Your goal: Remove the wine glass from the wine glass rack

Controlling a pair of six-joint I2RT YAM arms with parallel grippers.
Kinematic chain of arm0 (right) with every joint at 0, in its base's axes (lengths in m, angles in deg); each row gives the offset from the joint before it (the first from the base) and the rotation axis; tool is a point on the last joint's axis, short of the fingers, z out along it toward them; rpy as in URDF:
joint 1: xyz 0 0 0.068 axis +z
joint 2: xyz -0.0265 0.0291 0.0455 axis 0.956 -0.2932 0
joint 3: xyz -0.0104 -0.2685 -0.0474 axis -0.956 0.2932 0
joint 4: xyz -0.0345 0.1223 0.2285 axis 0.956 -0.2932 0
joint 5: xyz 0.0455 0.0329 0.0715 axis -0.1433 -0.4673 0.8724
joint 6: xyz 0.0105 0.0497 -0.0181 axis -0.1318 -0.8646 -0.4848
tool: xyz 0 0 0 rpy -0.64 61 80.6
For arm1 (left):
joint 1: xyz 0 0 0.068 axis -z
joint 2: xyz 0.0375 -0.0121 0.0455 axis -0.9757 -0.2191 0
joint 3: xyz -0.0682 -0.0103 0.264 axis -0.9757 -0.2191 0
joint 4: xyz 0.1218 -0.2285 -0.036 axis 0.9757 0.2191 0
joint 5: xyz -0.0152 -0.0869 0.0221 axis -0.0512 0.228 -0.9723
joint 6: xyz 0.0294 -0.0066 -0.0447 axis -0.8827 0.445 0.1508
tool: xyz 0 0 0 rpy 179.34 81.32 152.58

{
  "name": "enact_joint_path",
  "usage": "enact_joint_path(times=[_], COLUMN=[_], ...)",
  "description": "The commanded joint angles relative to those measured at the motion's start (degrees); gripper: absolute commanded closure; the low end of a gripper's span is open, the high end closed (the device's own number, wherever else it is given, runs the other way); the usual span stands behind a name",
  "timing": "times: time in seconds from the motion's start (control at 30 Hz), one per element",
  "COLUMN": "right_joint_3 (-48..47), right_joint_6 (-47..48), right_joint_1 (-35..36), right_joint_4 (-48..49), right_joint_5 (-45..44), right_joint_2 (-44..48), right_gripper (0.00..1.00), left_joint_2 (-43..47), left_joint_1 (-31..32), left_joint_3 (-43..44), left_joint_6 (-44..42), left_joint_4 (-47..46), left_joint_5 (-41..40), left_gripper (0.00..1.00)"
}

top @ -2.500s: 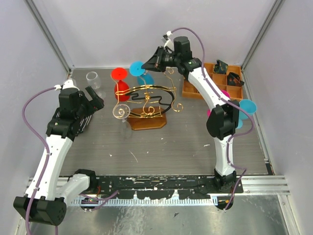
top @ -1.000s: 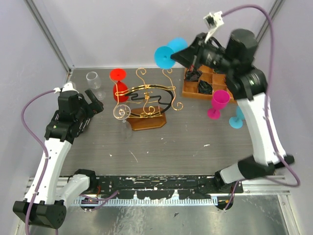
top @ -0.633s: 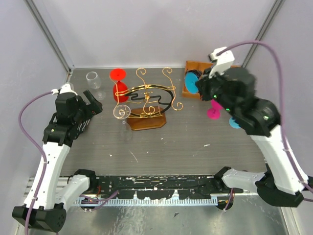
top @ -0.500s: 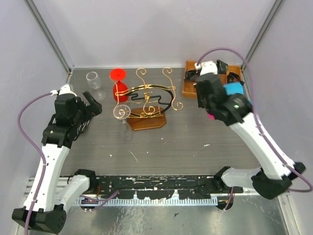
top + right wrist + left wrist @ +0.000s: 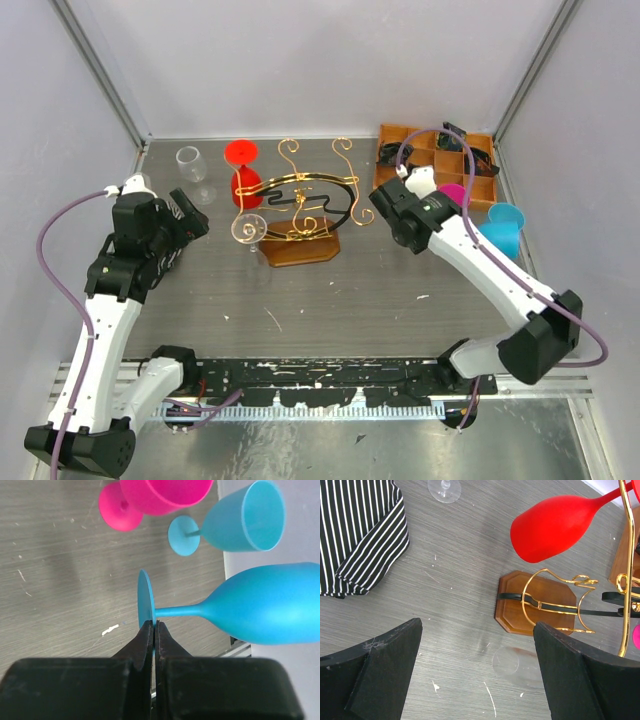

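The wine glass rack (image 5: 300, 195), gold wire with a black band on a brown wooden base (image 5: 530, 602), stands mid-table. A red wine glass (image 5: 245, 180) and a clear one (image 5: 247, 230) still hang on its left side. My right gripper (image 5: 154, 625) is shut on the foot of a blue wine glass (image 5: 260, 605), held sideways low over the table at the right, well away from the rack. In the top view the right arm hides that gripper. My left gripper (image 5: 188, 215) hangs open left of the rack, nothing between its fingers (image 5: 385, 660).
A pink glass (image 5: 160, 495) and a second blue glass (image 5: 240, 517) stand just beyond the held one, near the right wall. The compartmented wooden tray (image 5: 440, 150) sits at the back right. A clear glass (image 5: 190, 165) and a striped cloth (image 5: 360, 530) are at the left.
My right arm has swung the blue glass from high at the back down to the right side, beside the pink glass. The left arm has barely moved.
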Motion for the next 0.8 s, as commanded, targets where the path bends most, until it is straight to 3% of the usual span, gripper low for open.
enact_joint_path(times=[0.0,0.23,0.43,0.77], right_joint_3=[3.05,1.13,2.52,0.46], right_joint_6=[-5.85,-17.95,-18.04,-24.52], right_joint_1=[-2.49,-4.47,-8.40,-9.46], right_joint_4=[1.63,-3.58,3.72,-0.84], right_joint_5=[3.31,2.03,11.76,6.94], right_joint_2=[-3.65,-14.10,-16.14,-28.03], right_gripper=[0.99,1.00,1.00,1.00], left_joint_2=[0.76,0.81,0.82,0.48], left_joint_1=[-0.02,0.03,-0.02,-0.01], left_joint_3=[0.37,0.54,0.52,-0.20], left_joint_6=[-0.62,-1.95,-2.23,-2.71], left_joint_4=[0.14,0.54,0.67,0.11], left_joint_5=[0.37,-0.38,-0.43,0.00], left_gripper=[0.01,0.01,0.02,0.02])
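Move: Below the right hand, which already pinches the blue wine glass at the stem by its foot, bowl out to the right, is a patch of bare table, roughly 20 cm down and 1 cm ahead. From this hand the pink glass stands about 16 cm ahead and 2 cm to the right, the other blue glass some 12 cm ahead and 12 cm right, both with middles roughly 11 cm lower. From the left hand that bare patch lies about 53 cm to the right, level with it, some 23 cm down. Lowering the held blue glass almost straight down, about 14 cm, the right hand heads for the bare table on the near side of the standing pink and blue glasses, easing off briefly midway before sinking on. Meanwhile the wrist turns some 20 degrees clockwise and tips its fingers further down; the shut fingers keep their pinch on the stem beside the foot. ##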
